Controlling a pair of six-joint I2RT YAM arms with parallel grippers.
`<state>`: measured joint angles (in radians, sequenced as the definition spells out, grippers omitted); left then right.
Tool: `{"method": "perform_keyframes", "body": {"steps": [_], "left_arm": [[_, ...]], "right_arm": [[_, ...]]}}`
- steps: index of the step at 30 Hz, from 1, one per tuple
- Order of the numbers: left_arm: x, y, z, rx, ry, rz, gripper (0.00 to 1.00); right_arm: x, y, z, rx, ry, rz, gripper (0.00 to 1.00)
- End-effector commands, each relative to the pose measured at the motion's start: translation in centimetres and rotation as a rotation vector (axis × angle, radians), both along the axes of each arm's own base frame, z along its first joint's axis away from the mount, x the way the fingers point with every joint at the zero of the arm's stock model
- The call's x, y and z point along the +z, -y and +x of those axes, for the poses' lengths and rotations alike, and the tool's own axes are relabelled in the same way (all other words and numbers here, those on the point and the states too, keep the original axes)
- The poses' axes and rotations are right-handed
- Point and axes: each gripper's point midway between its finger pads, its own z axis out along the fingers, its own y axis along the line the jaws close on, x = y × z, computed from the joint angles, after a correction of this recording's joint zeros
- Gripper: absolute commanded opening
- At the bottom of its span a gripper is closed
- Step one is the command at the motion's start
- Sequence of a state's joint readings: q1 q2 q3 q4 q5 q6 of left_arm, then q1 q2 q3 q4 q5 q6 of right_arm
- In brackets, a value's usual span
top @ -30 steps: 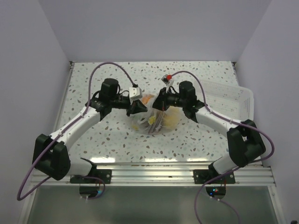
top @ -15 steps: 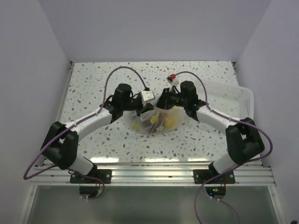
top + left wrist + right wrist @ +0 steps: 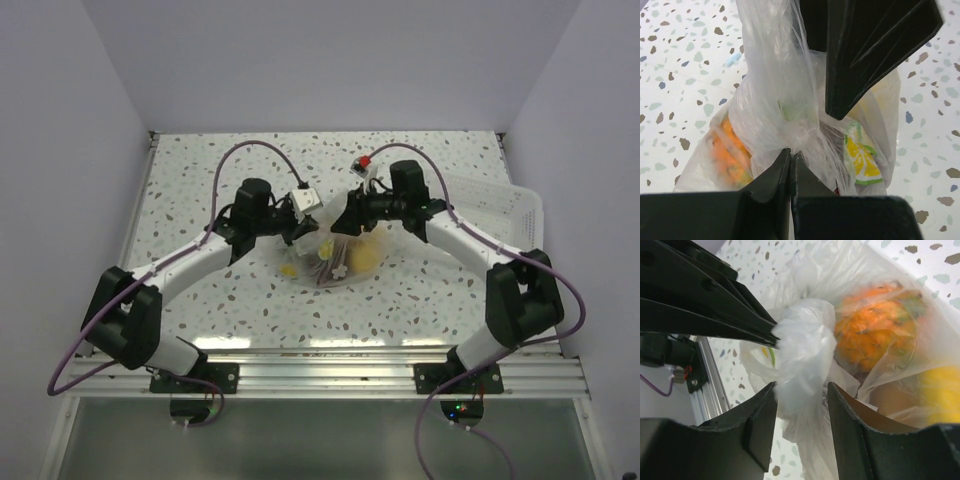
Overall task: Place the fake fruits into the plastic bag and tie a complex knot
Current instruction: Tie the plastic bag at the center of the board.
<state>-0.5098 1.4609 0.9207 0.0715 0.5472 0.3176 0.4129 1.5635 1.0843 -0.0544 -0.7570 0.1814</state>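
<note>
The plastic bag (image 3: 335,258) lies mid-table with the fake fruits inside: an orange one (image 3: 875,332), a yellow one (image 3: 940,390) and a lemon-slice piece (image 3: 860,157). My left gripper (image 3: 791,152) is shut on a pinch of the bag's film just below its gathered neck. The bunched whitish knot (image 3: 802,347) stands between the fingers of my right gripper (image 3: 801,390), which is open, its pads on either side of the bunch without squeezing it. In the top view both grippers, left (image 3: 305,232) and right (image 3: 338,222), meet over the bag's far side.
A white slotted tray (image 3: 500,215) sits at the right edge of the speckled table, behind the right arm. Purple cables arch over both arms. The metal rail (image 3: 320,365) runs along the near edge.
My right gripper has opened and let go of the bag's neck. The left gripper, still shut on the plastic, has come down slightly.
</note>
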Motion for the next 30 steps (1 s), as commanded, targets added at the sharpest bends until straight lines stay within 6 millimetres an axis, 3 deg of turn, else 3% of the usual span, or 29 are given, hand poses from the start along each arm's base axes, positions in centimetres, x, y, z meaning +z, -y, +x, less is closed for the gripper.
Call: {"method": "perform_keyframes", "body": {"steps": [1,5,11,14,17,19,21,25,30], "left_arm": [[3.0,0.5,-0.9,-0.055,0.000,-0.075,0.00],[3.5,0.9,-1.8,-0.103,-0.026,-0.097,0.00],[3.8,1.0,-2.7,-0.136,-0.035,-0.110,0.00],[3.8,1.0,-3.0,-0.141,-0.036,-0.110,0.00],[3.4,0.9,-2.9,-0.131,-0.034,-0.097,0.00],[2.7,0.8,-2.5,-0.107,-0.043,-0.079,0.00],[1.7,0.9,-2.2,-0.090,-0.050,-0.060,0.00],[-0.1,0.5,-0.3,0.008,-0.063,-0.019,0.00],[0.2,-0.4,2.6,0.149,-0.005,-0.019,0.00]], "right_arm": [[-1.0,-0.2,-0.8,0.105,0.028,-0.050,0.48],[-1.5,-0.7,-0.9,0.115,0.060,-0.063,0.43],[-1.0,-1.5,1.2,0.000,0.095,-0.068,0.27],[-1.5,-1.4,2.0,-0.073,0.079,-0.080,0.25],[-0.7,-2.1,2.4,-0.092,0.061,-0.028,0.26],[0.3,-3.1,2.1,-0.078,0.032,0.048,0.23],[0.9,-3.5,1.7,-0.069,0.006,0.098,0.10],[1.7,-3.9,0.3,0.015,-0.010,0.135,0.01],[0.9,-3.4,-1.7,0.114,-0.048,0.111,0.00]]}}
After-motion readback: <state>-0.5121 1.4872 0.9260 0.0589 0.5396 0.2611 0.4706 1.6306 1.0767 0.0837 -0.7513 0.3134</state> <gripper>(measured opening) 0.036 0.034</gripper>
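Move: The bag's bunched neck stands between the half-open right fingers, some 3 cm left of the right hand and 1 cm lower; from the left hand, whose shut fingertips reach its side, it is about 5 cm to the right and 1 cm farther out. Below the right hand by about 11 cm lie the orange fruit, 6 cm ahead and 7 cm left, the yellow fruit, 3 cm back and 5 cm right, and the yellow-printed piece, 4 cm back and 4 cm left. Down first, by nearly 3 cm, goes the right hand with its fingers narrowing around the bag's neck; then it works left towards the left hand, about 3 cm in all, climbing some 2 cm with a small swing forward and back as the fingers shut and pinch the bunch. The left hand, still shut on the plastic, draws back about 3 cm and slightly up, then returns forward, ending 1 cm lower. ##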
